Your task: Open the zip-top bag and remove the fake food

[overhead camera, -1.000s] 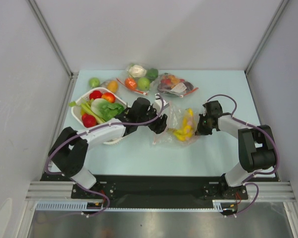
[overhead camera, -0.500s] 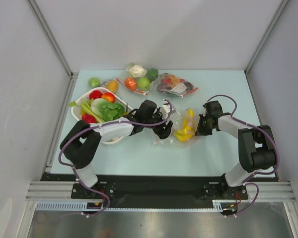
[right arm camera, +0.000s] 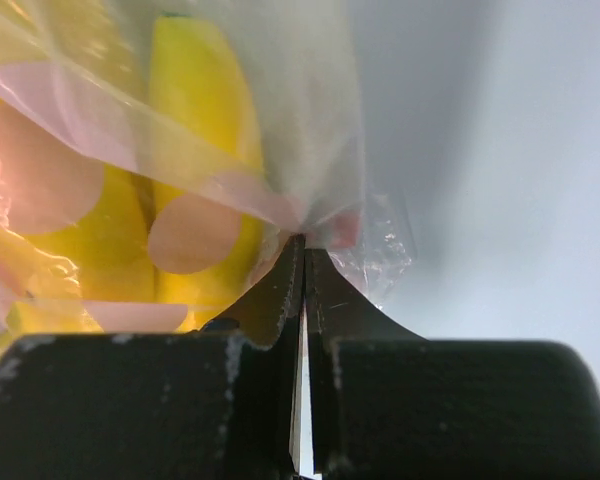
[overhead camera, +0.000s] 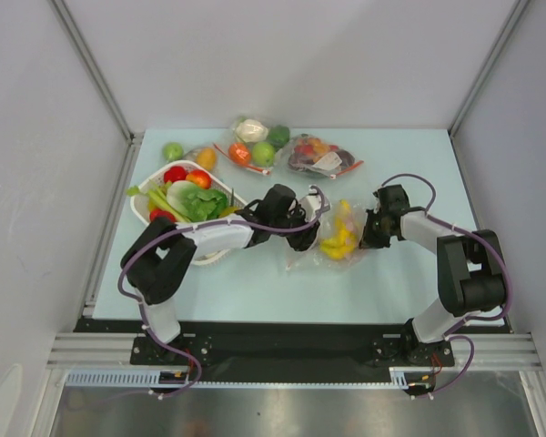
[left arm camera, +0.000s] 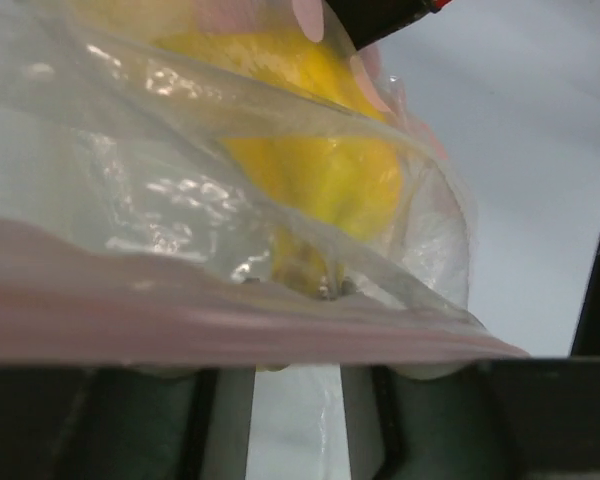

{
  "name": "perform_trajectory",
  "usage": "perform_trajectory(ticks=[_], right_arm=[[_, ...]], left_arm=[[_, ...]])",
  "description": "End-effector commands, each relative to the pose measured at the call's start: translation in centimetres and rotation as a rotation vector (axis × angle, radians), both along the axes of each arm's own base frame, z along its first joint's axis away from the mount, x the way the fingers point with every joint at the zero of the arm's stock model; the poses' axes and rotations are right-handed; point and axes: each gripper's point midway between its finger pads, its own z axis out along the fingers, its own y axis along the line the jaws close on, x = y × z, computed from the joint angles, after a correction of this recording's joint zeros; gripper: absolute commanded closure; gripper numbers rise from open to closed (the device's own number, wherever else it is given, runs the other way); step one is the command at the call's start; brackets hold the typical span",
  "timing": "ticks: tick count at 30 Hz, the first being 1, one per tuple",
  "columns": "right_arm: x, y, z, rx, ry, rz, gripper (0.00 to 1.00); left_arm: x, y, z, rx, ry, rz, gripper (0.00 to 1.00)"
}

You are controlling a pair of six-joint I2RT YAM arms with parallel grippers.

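The zip-top bag (overhead camera: 320,244) lies crumpled mid-table with a yellow banana bunch (overhead camera: 339,235) inside. My left gripper (overhead camera: 308,211) is at the bag's left end. In the left wrist view the pinkish zip strip (left arm camera: 230,330) lies across my fingertips; the jaws (left arm camera: 297,400) stand apart with clear film in the gap, and the banana (left arm camera: 320,170) is just beyond. My right gripper (overhead camera: 369,231) is shut on the bag's right edge, pinching film (right arm camera: 380,240) beside the banana (right arm camera: 195,100). The right gripper's tips (right arm camera: 302,250) meet on the plastic.
A white basket (overhead camera: 144,194) at the left holds a leafy green lettuce (overhead camera: 200,202), red pieces and a leek. A green apple (overhead camera: 172,151), an orange fruit (overhead camera: 206,158), a bag with cauliflower (overhead camera: 255,141) and a bag with dark purple items (overhead camera: 323,157) lie at the back.
My left gripper has moved slightly right and down at the bag's left end, and the bag has bunched up a little. The right gripper has stayed put.
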Motion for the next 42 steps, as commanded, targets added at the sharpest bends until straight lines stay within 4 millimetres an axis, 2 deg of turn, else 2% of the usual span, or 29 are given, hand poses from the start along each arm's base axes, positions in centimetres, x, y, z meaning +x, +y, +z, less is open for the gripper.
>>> perform_trajectory(ticks=[1,2,3,6,10,14,15,19,35,38,42], right_arm=[[-0.2,-1.5,0.4,-0.036,0.003,-0.022,1.0],[-0.3,-1.9,0.4,-0.042,0.003,-0.027,1.0],[-0.2,-2.2,0.6,-0.043,-0.004,-0.037,1.0],[-0.2,-3.8,0.8,-0.059,-0.012,-0.068,1.0],[-0.1,-4.8,1.0,-0.066,-0.017,-0.089,1.0],[-0.1,-5.5,1.0,-0.077,-0.016,-0.099,1.0],[0.0,-5.6,1.0,-0.078,-0.018,-0.101,1.0],[0.0,-6.0,1.0,-0.094,-0.02,-0.105,1.0],[0.6,-7.1,1.3,-0.145,-0.029,-0.106,1.0],[1.2,-6.2,2.4,-0.099,-0.061,-0.105,1.0],[2.4,-5.1,4.9,-0.031,-0.131,-0.104,1.0]], left_arm=[[-1.0,-0.5,0.7,-0.03,-0.005,-0.05,0.69],[-1.1,-0.4,0.5,-0.027,-0.003,-0.05,0.73],[-1.2,-0.2,0.5,-0.024,-0.003,-0.048,0.85],[-1.6,0.5,0.8,-0.017,-0.003,-0.041,1.0],[-2.0,1.0,1.5,-0.026,-0.001,-0.033,1.0],[-2.3,0.9,3.6,-0.072,-0.007,-0.017,1.0],[-2.3,0.9,4.5,-0.09,-0.018,-0.014,1.0],[-2.6,0.8,6.0,-0.127,-0.003,-0.013,1.0],[-3.9,1.5,11.3,-0.256,0.027,-0.016,1.0],[-3.3,1.5,10.6,-0.249,0.038,0.025,1.0],[-1.5,1.1,8.2,-0.204,0.104,0.135,1.0]])
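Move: The banana bunch in the zip-top bag has its middle about 8 cm right of the left hand, some 2 cm farther out and 3 cm lower, its stem end near the open fingers. The white basket is centred some 36 cm to this hand's left and 8 cm ahead; another filled bag sits about 25 cm ahead and 3 cm right. From the right hand, pinching the bag's closed end, the bananas are about 6 cm left and 2 cm ahead. The left fingers close on the bananas' stem end and keep it pinched while the hand draws back a little over 4 cm, then mostly rises about 6.5 cm, its fingertips tilting slightly up. The right hand, still shut on the bag's closed end, pulls it some 4.5 cm to the right, away from the left hand, rising slightly. ##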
